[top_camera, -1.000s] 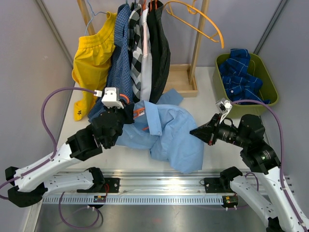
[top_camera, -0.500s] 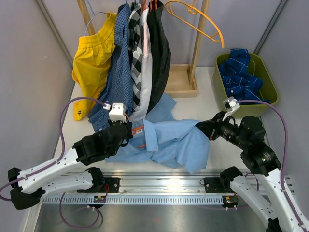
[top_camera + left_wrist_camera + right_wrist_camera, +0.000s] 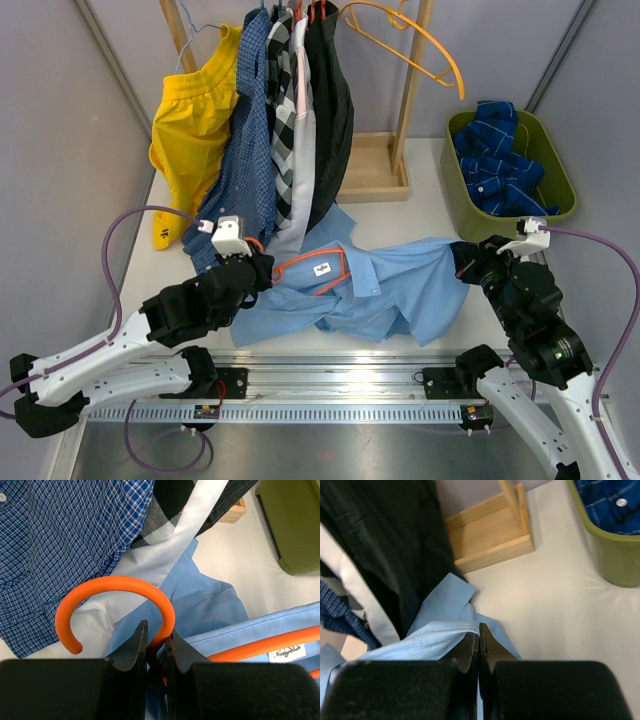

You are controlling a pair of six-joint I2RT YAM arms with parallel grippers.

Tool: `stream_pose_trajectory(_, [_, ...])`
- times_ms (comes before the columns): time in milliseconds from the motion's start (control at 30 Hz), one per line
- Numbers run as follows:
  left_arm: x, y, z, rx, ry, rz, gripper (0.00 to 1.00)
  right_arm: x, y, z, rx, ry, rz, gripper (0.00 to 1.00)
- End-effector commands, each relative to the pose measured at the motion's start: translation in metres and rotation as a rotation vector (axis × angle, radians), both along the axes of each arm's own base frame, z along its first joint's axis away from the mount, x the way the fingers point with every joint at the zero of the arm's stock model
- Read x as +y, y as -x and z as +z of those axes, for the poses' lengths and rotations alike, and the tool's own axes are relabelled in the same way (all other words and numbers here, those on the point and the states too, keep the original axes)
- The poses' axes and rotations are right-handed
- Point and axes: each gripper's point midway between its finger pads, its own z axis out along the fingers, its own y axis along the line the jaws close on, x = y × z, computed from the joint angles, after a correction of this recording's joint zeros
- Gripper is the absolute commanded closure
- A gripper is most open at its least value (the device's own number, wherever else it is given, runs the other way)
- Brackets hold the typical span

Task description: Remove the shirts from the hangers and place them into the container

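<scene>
A light blue shirt (image 3: 395, 290) lies stretched across the table. An orange hanger (image 3: 318, 270) pokes out of its collar. My left gripper (image 3: 258, 268) is shut on the neck of the hanger's hook (image 3: 115, 586); in the left wrist view its jaws (image 3: 156, 639) pinch the orange rod. My right gripper (image 3: 468, 262) is shut on a hem of the light blue shirt (image 3: 440, 637), its jaws (image 3: 479, 636) tight together. The olive-green container (image 3: 557, 150) at the right holds a dark blue shirt (image 3: 495, 160). Yellow (image 3: 195, 120) shorts and blue check (image 3: 248, 130) and black (image 3: 330, 100) shirts hang at the back.
A wooden rack base (image 3: 372, 165) stands behind the shirt, with an empty orange hanger (image 3: 420, 40) on its post. The container's wall (image 3: 612, 560) is close behind my right gripper. A metal rail (image 3: 330, 385) runs along the near edge.
My right gripper has pulled the shirt's hem to the right, towards the container, stretching the shirt out. The hanger has slid further out of the collar, with the left gripper holding its hook.
</scene>
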Motion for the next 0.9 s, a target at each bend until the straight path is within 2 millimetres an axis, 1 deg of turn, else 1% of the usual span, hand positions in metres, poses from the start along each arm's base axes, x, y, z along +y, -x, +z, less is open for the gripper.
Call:
stream_pose_trajectory(0, [0.047, 0.001, -0.023, 0.020, -0.238, 0.092, 1.00, -0.077, -0.004, 0.021, -0.071, -0.031, -0.438, 1.00])
stream_pose_trajectory(33, [0.047, 0.001, -0.022, 0.017, -0.232, 0.092, 1.00, -0.080, -0.002, 0.018, -0.057, -0.030, -0.459, 1.00])
stream_pose_trajectory(67, [0.048, 0.001, -0.022, 0.017, -0.235, 0.093, 1.00, -0.087, 0.000, 0.018, -0.057, -0.027, -0.497, 1.00])
stream_pose_trajectory(133, [0.048, 0.002, -0.021, 0.015, -0.231, 0.091, 1.00, -0.093, 0.002, 0.017, -0.058, -0.034, -0.529, 1.00])
stream_pose_trajectory(233, [0.048, 0.001, -0.016, 0.003, -0.211, 0.095, 1.00, -0.087, -0.003, 0.012, -0.046, -0.030, -0.507, 1.00])
stream_pose_trajectory(300, [0.048, 0.002, -0.009, -0.015, -0.172, 0.096, 1.00, -0.071, -0.012, 0.004, -0.016, -0.017, -0.435, 1.00])
stream_pose_trajectory(333, [0.048, 0.001, -0.004, -0.026, -0.154, 0.098, 1.00, -0.060, -0.016, -0.003, 0.007, -0.018, -0.384, 1.00])
stream_pose_trajectory(400, [0.047, 0.000, 0.012, -0.064, -0.084, 0.104, 1.00, -0.045, -0.025, -0.017, 0.062, -0.019, -0.333, 1.00])
stream_pose_trajectory(433, [0.050, 0.002, 0.024, -0.096, -0.023, 0.104, 1.00, -0.037, -0.030, -0.019, 0.064, -0.025, -0.299, 1.00])
stream_pose_trajectory(467, [0.046, 0.002, 0.039, -0.136, 0.045, 0.087, 1.00, -0.026, -0.033, -0.030, 0.095, -0.025, -0.246, 1.00])
stream_pose_trajectory(500, [0.045, 0.003, 0.048, -0.165, 0.093, 0.073, 1.00, -0.020, -0.037, -0.038, 0.124, -0.030, -0.232, 1.00])
stream_pose_trajectory(533, [0.049, 0.006, 0.073, -0.236, 0.192, 0.062, 1.00, -0.013, -0.040, -0.046, 0.141, -0.031, -0.206, 1.00])
stream_pose_trajectory(567, [0.050, 0.009, 0.082, -0.264, 0.240, 0.049, 1.00, -0.010, -0.044, -0.054, 0.165, -0.024, -0.201, 1.00])
stream_pose_trajectory(600, [0.052, 0.010, 0.089, -0.287, 0.274, 0.047, 1.00, -0.005, -0.047, -0.055, 0.164, -0.028, -0.182, 1.00])
stream_pose_trajectory(633, [0.059, 0.014, 0.104, -0.327, 0.338, 0.052, 1.00, 0.005, -0.047, -0.063, 0.187, -0.031, -0.128, 1.00])
stream_pose_trajectory(667, [0.061, 0.014, 0.108, -0.339, 0.353, 0.059, 1.00, 0.014, -0.051, -0.070, 0.207, -0.030, -0.091, 1.00])
stream_pose_trajectory(700, [0.062, 0.014, 0.112, -0.349, 0.366, 0.061, 1.00, 0.022, -0.054, -0.072, 0.210, -0.038, -0.055, 1.00])
stream_pose_trajectory(733, [0.063, 0.015, 0.118, -0.360, 0.384, 0.062, 1.00, 0.038, -0.052, -0.078, 0.234, -0.051, 0.027, 1.00])
stream_pose_trajectory(767, [0.060, 0.014, 0.118, -0.359, 0.382, 0.059, 1.00, 0.048, -0.055, -0.087, 0.268, -0.047, 0.069, 1.00])
stream_pose_trajectory(800, [0.058, 0.013, 0.118, -0.359, 0.384, 0.057, 1.00, 0.058, -0.057, -0.088, 0.267, -0.054, 0.115, 1.00])
stream_pose_trajectory(833, [0.053, 0.012, 0.120, -0.357, 0.400, 0.049, 1.00, 0.074, -0.056, -0.098, 0.303, -0.050, 0.190, 1.00])
stream_pose_trajectory(867, [0.050, 0.012, 0.120, -0.359, 0.411, 0.040, 1.00, 0.081, -0.057, -0.101, 0.305, -0.036, 0.213, 1.00])
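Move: Between the two hands hangs the light blue shirt, its middle about 15 cm right of the left hand, 2 cm back and 9 cm lower; the orange hanger in that hand reaches into it, centred 9 cm right and 3 cm below. The blue checked shirt hangs some 13 cm ahead, 7 cm left and 8 cm higher. From the right hand the light blue shirt's middle is 22 cm left, 3 cm back, 15 cm below; the container is 23 cm ahead, 17 cm right, 20 cm below. Still gripping the hanger by its neck, the left hand holds nearly in place, then rises about 10 cm and draws 5 cm left, fingers tipping up and its left side rolling down. The right hand, keeping its pinch on the shirt's edge, first pulls 3 cm right, then reverses, sinking about 10 cm overall while following left and forward, tipping down some 20 degrees. ##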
